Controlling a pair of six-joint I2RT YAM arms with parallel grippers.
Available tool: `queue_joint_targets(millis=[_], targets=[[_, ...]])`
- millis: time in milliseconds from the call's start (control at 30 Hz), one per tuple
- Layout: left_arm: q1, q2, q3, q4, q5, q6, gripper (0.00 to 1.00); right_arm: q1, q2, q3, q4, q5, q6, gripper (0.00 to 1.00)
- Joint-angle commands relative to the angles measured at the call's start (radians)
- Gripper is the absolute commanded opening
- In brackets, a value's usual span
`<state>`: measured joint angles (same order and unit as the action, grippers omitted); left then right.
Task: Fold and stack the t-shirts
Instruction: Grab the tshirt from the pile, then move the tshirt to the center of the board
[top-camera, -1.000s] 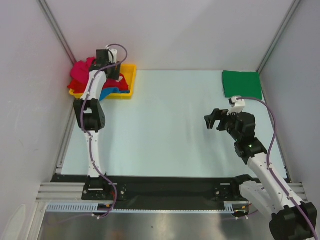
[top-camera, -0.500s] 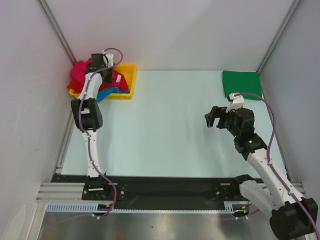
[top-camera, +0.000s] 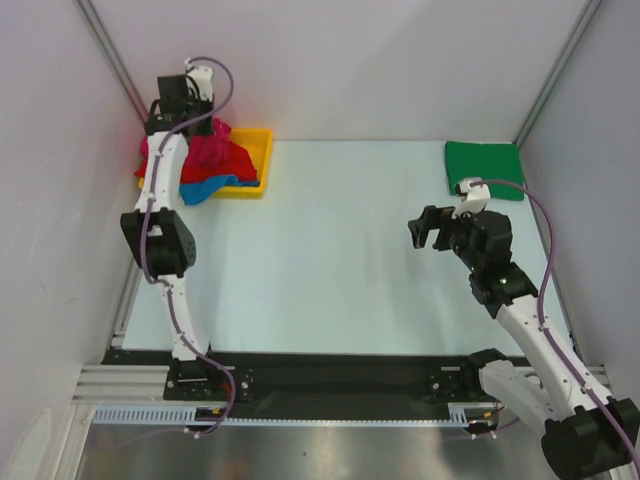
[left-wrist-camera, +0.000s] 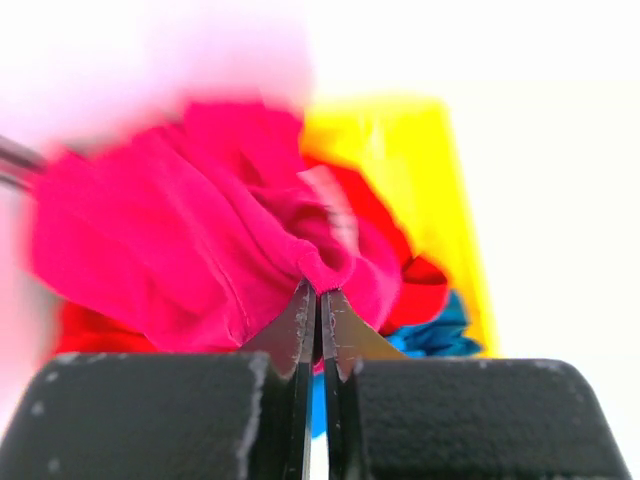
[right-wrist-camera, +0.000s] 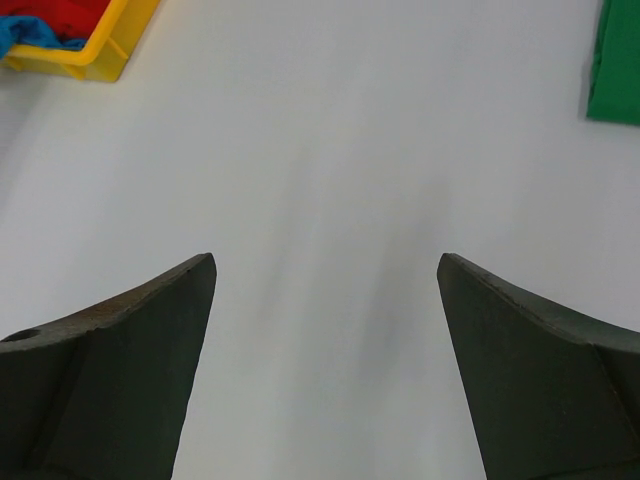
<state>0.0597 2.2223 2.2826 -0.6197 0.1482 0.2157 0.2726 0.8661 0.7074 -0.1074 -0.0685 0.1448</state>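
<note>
My left gripper (top-camera: 168, 118) is shut on a fold of the magenta-pink t-shirt (top-camera: 214, 154) and holds it up over the pile at the far left. In the left wrist view the fingertips (left-wrist-camera: 319, 292) pinch the magenta cloth (left-wrist-camera: 180, 240), which hangs bunched below. A red t-shirt (left-wrist-camera: 422, 282) and a blue t-shirt (left-wrist-camera: 442, 336) lie under it. A folded green t-shirt (top-camera: 484, 168) lies flat at the far right and also shows in the right wrist view (right-wrist-camera: 615, 60). My right gripper (top-camera: 424, 231) is open and empty above the bare table (right-wrist-camera: 325, 270).
The yellow plastic tray (top-camera: 258, 150) holds the shirt pile at the far left corner; its corner shows in the right wrist view (right-wrist-camera: 95, 58). White walls enclose the table on three sides, close to the left arm. A black rail runs along the near edge.
My left gripper has risen and moved back-left, pulling the magenta-pink shirt up out of the pile. The right arm has barely moved.
</note>
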Motion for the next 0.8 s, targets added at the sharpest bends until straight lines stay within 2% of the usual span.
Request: queue_joint_targets(millis=[0, 200, 233, 267, 333, 400, 433, 533, 767], targets=[[-0.021, -0.237, 0.089, 0.000, 0.085, -0.022, 0.03, 0.034, -0.003, 0.082, 0.018, 0.010, -0.022, 1.00], [-0.116, -0.471, 0.141, -0.127, 0.296, -0.013, 0.03, 0.100, 0.010, 0.168, 0.031, 0.009, -0.027, 1.00], [-0.138, -0.486, 0.176, -0.156, 0.333, -0.027, 0.03, 0.115, 0.013, 0.194, 0.038, 0.003, -0.024, 1.00], [-0.150, -0.490, 0.274, -0.225, 0.402, -0.039, 0.03, 0.123, 0.014, 0.205, 0.046, -0.016, -0.022, 1.00], [-0.202, -0.535, 0.305, -0.252, 0.433, -0.080, 0.03, 0.143, 0.024, 0.240, 0.058, -0.028, -0.019, 1.00], [-0.257, -0.584, 0.273, -0.296, 0.447, -0.087, 0.03, 0.169, 0.030, 0.260, 0.061, -0.039, -0.019, 1.00], [-0.318, -0.593, 0.256, -0.317, 0.447, -0.081, 0.04, 0.174, 0.033, 0.267, 0.063, -0.053, -0.019, 1.00], [-0.409, -0.621, 0.100, -0.350, 0.452, -0.075, 0.04, 0.183, 0.043, 0.285, 0.040, -0.083, -0.016, 1.00], [-0.465, -0.632, -0.380, -0.188, 0.435, -0.079, 0.04, 0.178, 0.027, 0.271, -0.147, -0.064, -0.045, 1.00]])
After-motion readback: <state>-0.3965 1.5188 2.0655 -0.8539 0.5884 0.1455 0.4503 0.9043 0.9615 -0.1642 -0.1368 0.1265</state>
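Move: Already pinched in the left hand and partly raised, the pink t-shirt is bound for the open middle of the table, about 25 cm back, 33 cm to the right and 23 cm below. The yellow bin is centred 3 cm back, 3 cm left and 18 cm below this hand, with the red t-shirt 3 cm back and 1 cm right, 14 cm below; the blue one is 10 cm back, level sideways, 18 cm down. From the right hand, the pink t-shirt lies roughly 27 cm ahead, 55 cm left and 11 cm lower. Whipping the pink t-shirt up out of the bin, the left hand rises steeply, then sweeps back and right over towards the middle of the table, about 30 cm back and 25 cm right; it peaks some 34 cm up, then sinks about 12. Its wrist tips up and back down while turning nearly 50 degrees clockwise, fingers still shut on the cloth. The empty right hand, wide open, rises and shifts left. ##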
